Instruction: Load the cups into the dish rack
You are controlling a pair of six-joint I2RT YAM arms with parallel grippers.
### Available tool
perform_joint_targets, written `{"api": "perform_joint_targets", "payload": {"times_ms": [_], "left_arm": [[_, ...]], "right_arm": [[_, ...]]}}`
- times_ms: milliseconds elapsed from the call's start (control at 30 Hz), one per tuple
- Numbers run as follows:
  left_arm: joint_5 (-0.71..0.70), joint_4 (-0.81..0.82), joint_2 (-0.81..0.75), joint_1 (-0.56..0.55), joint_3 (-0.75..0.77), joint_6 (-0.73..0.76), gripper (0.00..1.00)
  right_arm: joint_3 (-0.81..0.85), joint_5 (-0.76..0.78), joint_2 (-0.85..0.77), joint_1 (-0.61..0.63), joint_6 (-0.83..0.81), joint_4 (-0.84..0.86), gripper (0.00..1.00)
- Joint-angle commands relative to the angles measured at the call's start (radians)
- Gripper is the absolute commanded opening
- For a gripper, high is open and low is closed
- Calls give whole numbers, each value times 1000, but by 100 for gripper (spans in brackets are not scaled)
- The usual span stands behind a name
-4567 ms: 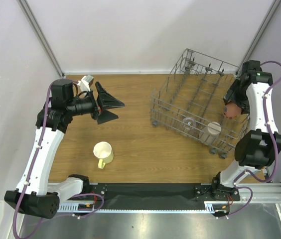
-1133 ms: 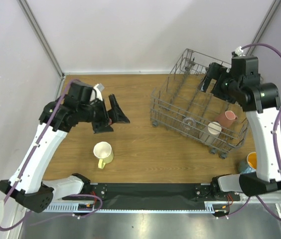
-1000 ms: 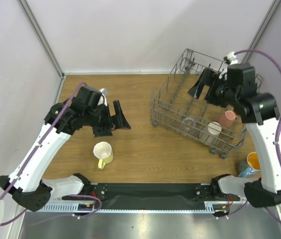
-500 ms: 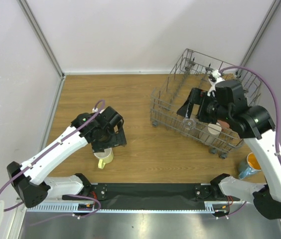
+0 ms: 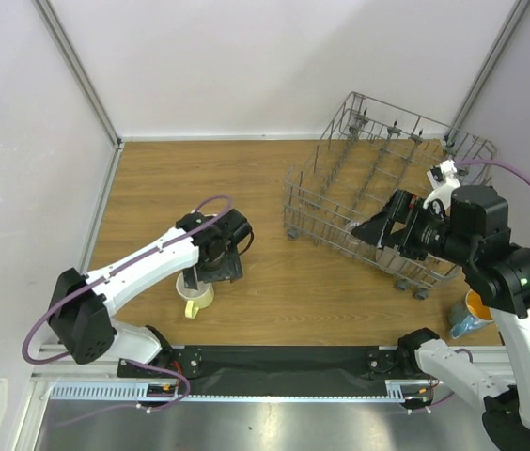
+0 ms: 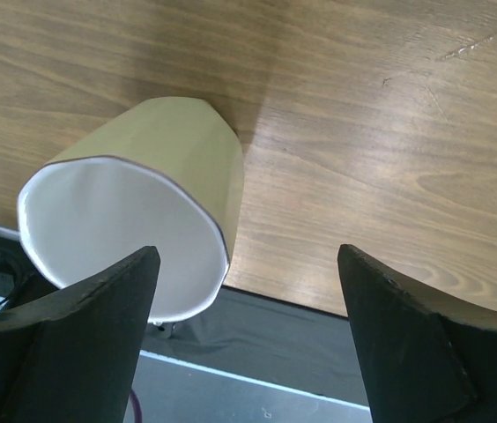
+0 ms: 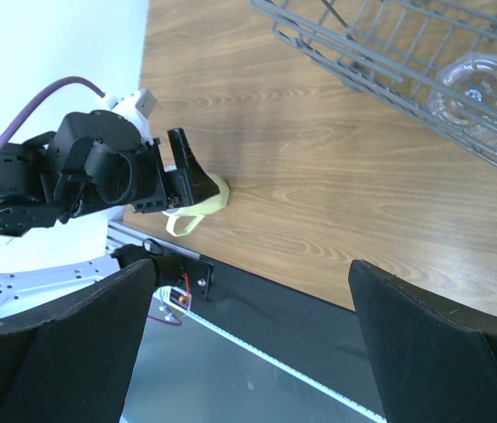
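The pale yellow handled mug stands upright near the table's front edge. My left gripper is open just above it. In the left wrist view the mug sits by the left finger, its rim partly between the jaws, untouched. My right gripper is open and empty above the grey wire dish rack's near side. The small clear glass sits in the rack. The pink mug and the beige cup are hidden behind my right arm. The right wrist view also shows the yellow mug.
A blue tumbler with an orange inside stands at the front right, past the rack's corner, partly behind my right arm. The black base strip runs along the table's near edge, close to the yellow mug.
My left gripper has moved mainly down to just over the yellow mug. My right gripper left the pink mug in the rack and drew back toward the near side.
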Motion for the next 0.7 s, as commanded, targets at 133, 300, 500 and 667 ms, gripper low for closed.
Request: {"api": "perform_joint_targets", "payload": {"times_ms": [133, 300, 500, 667], "left_arm": [[-23, 95, 49, -1, -36, -12, 78], [-35, 135, 57, 19, -80, 5, 67], [-40, 137, 90, 29, -80, 34, 49], [-49, 109, 86, 37, -62, 34, 16]], "right_arm": [[72, -33, 47, -17, -61, -52, 100], [86, -26, 69, -24, -73, -78, 100], [85, -21, 73, -37, -88, -94, 100], [63, -23, 73, -49, -97, -97, 100]]}}
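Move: The pale yellow cup is the only thing standing close: its middle is about 4 cm to the left of my left hand, roughly 1 cm back and 6 cm below, handle towards my base. My open fingers already straddle the line of its right-hand wall. The dish rack's middle is far off, some 38 cm right and 20 cm ahead of that hand. From my right hand the cup is about 36 cm left, 1 cm back and 31 cm down. I sink my left hand about 4 cm, almost straight down with the fingers pointing at the table, so that one finger goes inside the yellow cup and the other outside its right wall. On the way I close from nearly wide open, fastest as the descent eases off, and pinch that wall near the rim. ##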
